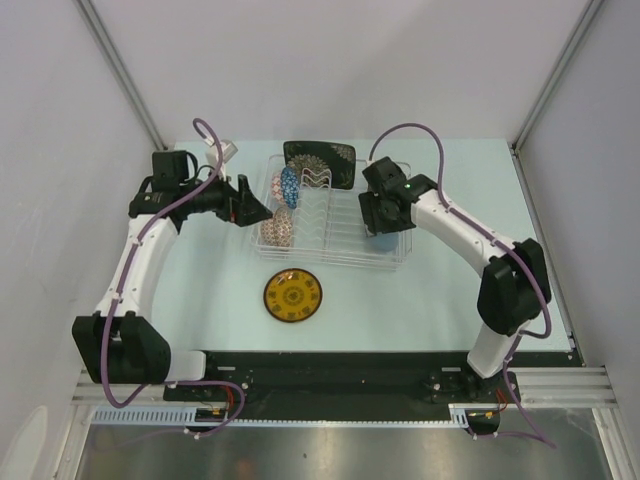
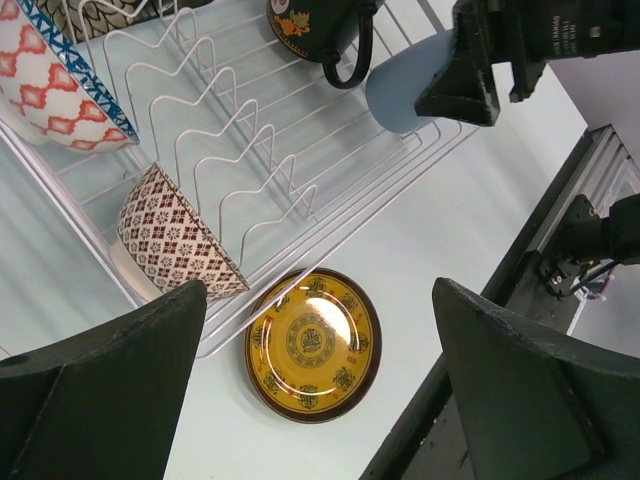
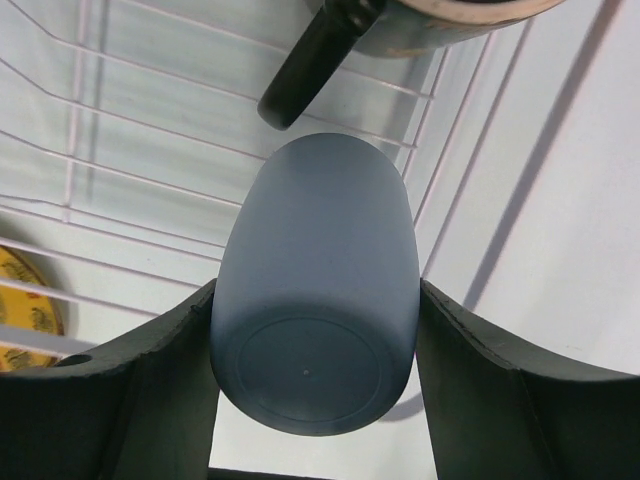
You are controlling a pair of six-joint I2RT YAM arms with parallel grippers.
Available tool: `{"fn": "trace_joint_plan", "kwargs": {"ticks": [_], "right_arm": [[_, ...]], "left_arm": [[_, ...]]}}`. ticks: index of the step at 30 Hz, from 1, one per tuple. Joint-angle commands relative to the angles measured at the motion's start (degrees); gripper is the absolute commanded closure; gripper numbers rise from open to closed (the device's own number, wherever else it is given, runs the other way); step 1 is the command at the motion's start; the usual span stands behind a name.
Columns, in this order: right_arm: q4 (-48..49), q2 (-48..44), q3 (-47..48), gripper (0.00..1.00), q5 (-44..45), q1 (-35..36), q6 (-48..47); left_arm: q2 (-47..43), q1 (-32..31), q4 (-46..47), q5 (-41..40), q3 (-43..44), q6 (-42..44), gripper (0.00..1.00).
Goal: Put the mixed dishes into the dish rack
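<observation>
The clear dish rack (image 1: 335, 262) stands mid-table. In it the blue patterned bowl (image 1: 290, 186) and beige patterned bowl (image 1: 277, 230) stand on edge at its left end. The black floral square plate (image 1: 320, 162) leans at its far side. The dark mug (image 2: 310, 30) sits in the rack's right part. The yellow dark-rimmed plate (image 1: 292, 296) lies flat on the table in front of the rack. My right gripper (image 3: 314, 340) is shut on the pale blue cup (image 3: 315, 290), upside down over the rack's near right corner. My left gripper (image 2: 318, 330) is open and empty, left of the bowls.
The black rail (image 1: 330, 365) with both arm bases runs along the table's near edge. Grey walls close in the left, right and far sides.
</observation>
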Motion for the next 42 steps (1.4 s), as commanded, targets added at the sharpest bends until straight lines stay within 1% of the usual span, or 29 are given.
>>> {"fn": "trace_joint_plan", "kwargs": {"ticks": [1, 7, 13, 15, 22, 25, 28, 29, 30, 32, 33, 34, 36, 37, 38, 39, 40, 42], "right_arm": [[0.57, 2.58, 2.19, 1.0, 1.51, 0.38, -0.97], [2.5, 4.33, 1.13, 1.0, 1.42, 0.21, -1.41], [4.34, 5.65, -0.89, 1.0, -0.69, -0.06, -1.14], [4.61, 6.09, -1.5, 1.0, -1.47, -0.15, -1.06], [5.4, 8.03, -2.3, 0.96, -2.53, -0.15, -0.88], [5.49, 8.56, -2.3, 0.91, -2.97, -0.06, -0.97], [5.31, 8.73, -2.3, 0.79, -3.32, -0.23, -0.97], [5.05, 8.73, -2.38, 0.71, -3.24, -0.23, -0.97], [4.88, 8.64, -2.3, 0.66, -3.06, -0.32, -0.97], [4.52, 8.47, -2.3, 0.58, -2.45, -0.32, -0.97], [4.26, 8.03, -2.38, 0.55, -2.36, -0.41, -0.97], [4.09, 7.85, -2.39, 0.47, -1.84, -0.41, -0.97], [3.82, 7.16, -2.39, 0.41, -1.39, -0.5, -1.05], [3.73, 6.89, -2.39, 0.32, -1.3, -0.5, -1.14], [3.64, 6.54, -2.39, 0.28, -0.96, -0.67, -1.14], [3.38, 6.27, -2.39, 0.2, -0.69, -0.67, -1.23], [3.29, 5.57, -2.39, 0.0, -0.17, -0.76, -1.23], [2.86, 4.96, -2.39, 0.0, 0.19, -1.2, -1.41]], "left_arm": [[-2.13, 0.16, 1.26, -0.03, -1.31, 2.13, 0.0], [-2.39, 0.16, 0.65, 0.06, -1.67, 3.01, 0.0], [-2.13, 0.16, 1.26, 0.32, -0.79, 2.39, 0.01], [-2.13, 0.16, 1.26, 0.32, -0.53, 2.13, 0.03], [-2.22, 0.16, 1.35, 0.58, 0.09, 2.13, 0.04], [-2.22, 0.16, 1.17, 0.67, 0.18, 2.21, 0.04], [-2.13, 0.16, 1.26, 0.67, 0.27, 2.13, 0.04], [-2.13, 0.16, 1.18, 0.59, 0.44, 2.04, 0.04], [-2.13, 0.16, 1.09, 0.76, 0.53, 2.13, 0.04], [-2.13, 0.16, 1.09, 0.67, 0.62, 2.13, 0.04], [-2.04, 1.56, 1.09, 0.85, 0.62, 2.13, 0.04], [-2.04, 1.57, 1.0, 0.85, 0.62, 2.13, 0.04], [-2.04, 1.66, 0.91, 0.94, 0.62, 2.21, 0.04], [-2.04, 1.66, 0.91, 1.02, 0.71, 2.22, 0.04], [-1.95, 1.66, 0.82, 1.11, 0.53, 2.3, 0.04], [-2.04, 1.74, 0.82, 1.11, 0.62, 2.39, 0.04], [-1.95, 1.66, 0.82, 1.29, 0.53, 2.39, 0.04], [-2.04, 1.66, 0.91, 1.55, 0.36, 2.39, 0.04]]}}
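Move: In the rack's near right corner, about 7 cm below the right hand and 1 cm ahead and left, is the spot for the blue cup it already holds bottom-up. From that hand the black mug stands some 10 cm ahead and 2 cm right, the dark square plate 14 cm ahead and 13 cm left, and the yellow plate 13 cm back and 18 cm left. For the left hand, the spot is about 25 cm right, 2 cm ahead, 18 cm below. Lowering the blue cup into the near right corner of the rack, the right hand sinks about 4.5 cm in two short steps, easing 1 to 2 cm left and forward towards the black mug's handle with hardly any wrist turn. It then stays there, and only at the very end do its fingers open wide to let go of the cup. ##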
